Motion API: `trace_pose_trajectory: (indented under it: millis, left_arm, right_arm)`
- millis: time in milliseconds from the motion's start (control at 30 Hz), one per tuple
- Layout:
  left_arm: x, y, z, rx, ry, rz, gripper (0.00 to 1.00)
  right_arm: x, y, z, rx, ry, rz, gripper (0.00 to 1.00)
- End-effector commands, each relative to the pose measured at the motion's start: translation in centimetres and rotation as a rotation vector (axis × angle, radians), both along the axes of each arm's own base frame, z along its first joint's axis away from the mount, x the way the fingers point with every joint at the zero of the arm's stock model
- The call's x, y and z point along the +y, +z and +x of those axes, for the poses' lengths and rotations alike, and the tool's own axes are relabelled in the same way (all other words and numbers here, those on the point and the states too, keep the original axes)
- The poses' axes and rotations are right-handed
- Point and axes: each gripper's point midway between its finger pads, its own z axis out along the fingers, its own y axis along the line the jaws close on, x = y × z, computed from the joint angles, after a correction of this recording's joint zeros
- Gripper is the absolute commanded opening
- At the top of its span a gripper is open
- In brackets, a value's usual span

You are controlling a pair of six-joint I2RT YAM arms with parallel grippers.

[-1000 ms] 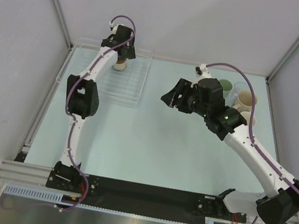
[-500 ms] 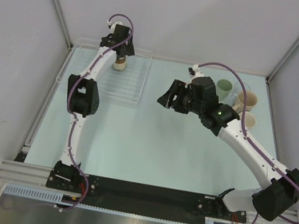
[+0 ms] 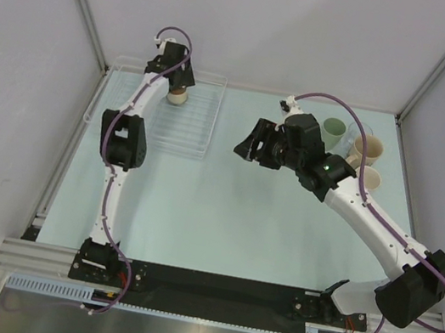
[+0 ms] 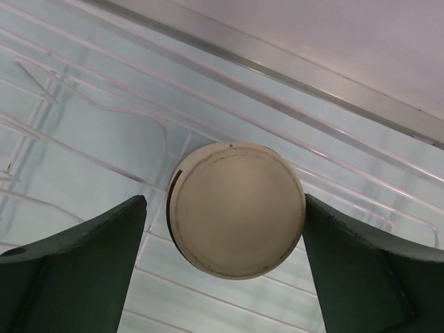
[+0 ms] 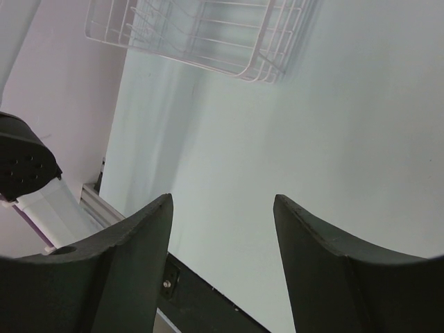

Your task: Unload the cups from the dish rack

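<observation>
One brown cup (image 3: 177, 97) stands upside down in the clear dish rack (image 3: 191, 125) at the back left. In the left wrist view its beige base (image 4: 236, 208) faces me over the rack's bars (image 4: 90, 125). My left gripper (image 3: 176, 85) (image 4: 225, 202) is open and straddles this cup; the right finger (image 4: 368, 263) is at its edge and the left finger (image 4: 90, 257) stands a little apart. My right gripper (image 3: 245, 145) (image 5: 222, 202) is open and empty above the table's middle. Pale green (image 3: 332, 131), clear glass (image 3: 358, 130), beige (image 3: 367, 148) and white (image 3: 370, 177) cups stand at the back right.
The rack (image 5: 201, 28) shows at the top of the right wrist view, with part of the left arm (image 5: 24, 166) at the left edge. Grey walls with metal posts close the table in on three sides. The black base rail (image 3: 218, 287) runs along the near edge.
The right gripper has drifted left, away from the cups at the back right, then stopped. The left gripper has shifted slightly over the brown cup. Both stayed open.
</observation>
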Motion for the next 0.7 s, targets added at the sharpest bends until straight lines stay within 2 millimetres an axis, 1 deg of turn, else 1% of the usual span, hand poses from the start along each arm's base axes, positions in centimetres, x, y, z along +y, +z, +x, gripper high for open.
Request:
trace_pose_trajectory:
  millis: [0, 67, 133, 233, 267, 333, 367, 400, 433, 467, 500, 533, 567, 600, 633, 667]
  left_arm:
    - [0.3, 2.5, 1.7, -0.088, -0.022, -0.034, 0.90]
    - [0.2, 2.7, 1.9, -0.095, -0.033, -0.042, 0.79]
    - [0.0, 2.7, 1.8, -0.094, -0.039, -0.049, 0.70]
    - [-0.3, 2.4, 1.6, -0.084, -0.046, -0.060, 0.54]
    - [-0.2, 2.3, 1.6, -0.081, -0.044, -0.063, 0.45]
    - [-0.3, 2.2, 1.3, -0.074, -0.046, -0.070, 0.35]
    - [-0.4, 2.1, 1.2, -0.071, -0.047, -0.075, 0.17]
    - [-0.5, 2.2, 0.8, -0.066, -0.045, -0.082, 0.02]
    - [-0.5, 2.2, 0.5, -0.061, -0.039, -0.089, 0.00]
    - [-0.6, 2.5, 0.4, -0.073, -0.037, -0.097, 0.01]
    - [-0.8, 0.6, -0.6, -0.034, -0.039, -0.098, 0.00]
    - [-1.0, 3.1, -0.4, -0.101, -0.047, -0.105, 0.00]
    - [-1.4, 3.3, -0.8, -0.107, -0.057, -0.107, 0.00]
    - [-1.5, 2.9, -1.4, -0.096, -0.058, -0.102, 0.00]
    - [-1.7, 4.5, -1.5, -0.124, -0.061, -0.095, 0.00]
    - [-2.1, 5.2, -1.8, -0.132, -0.066, -0.090, 0.00]
  right_arm:
    - [0.6, 1.1, -0.1, -0.017, 0.009, 0.037, 0.65]
    - [0.6, 1.1, -0.2, -0.015, 0.007, 0.040, 0.65]
    - [0.7, 0.8, -0.2, -0.009, 0.002, 0.042, 0.64]
    - [0.8, 0.7, -0.3, -0.005, 0.000, 0.047, 0.64]
    - [0.8, 0.7, -0.4, -0.004, 0.002, 0.046, 0.64]
    - [0.8, 0.6, -0.4, -0.004, -0.004, 0.046, 0.64]
    - [0.9, 0.6, -0.5, -0.003, -0.001, 0.047, 0.64]
    - [0.9, 0.5, -0.5, 0.000, -0.003, 0.045, 0.64]
    - [0.9, 0.5, -0.5, -0.001, -0.003, 0.048, 0.64]
    - [1.0, 0.6, -0.5, -0.004, -0.003, 0.052, 0.64]
    - [0.9, 0.7, -0.6, -0.004, -0.004, 0.056, 0.64]
    - [1.0, 0.6, -0.6, -0.004, -0.004, 0.058, 0.64]
    - [1.0, 0.6, -0.7, -0.005, 0.000, 0.061, 0.64]
    - [1.0, 0.7, -0.8, -0.007, 0.002, 0.062, 0.64]
    - [0.9, 0.9, -0.9, -0.015, 0.001, 0.062, 0.64]
    - [0.8, 0.6, -0.9, -0.014, -0.008, 0.052, 0.64]
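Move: The upturned cup, standing in the dish rack, is already between the left hand's open fingers: its middle lies about 1 cm ahead and 3 cm below, neither left nor right. The rack's back rim is some 7 cm straight ahead and 4 below; its right rim runs about 13 cm to the right, 1 ahead and 4 below. From the right hand the cup lies roughly 35 cm ahead, 23 to the left and 18 below. The upturned cup is pinched near its base from both sides as the left fingers close from wide open to nearly three quarters and stop on it. The left hand eases forward under 1 cm while gripping, then starts back towards the robot by about 1.5 cm, keeping its hold and tilting slightly. The right hand, empty, sinks about 1 cm. ##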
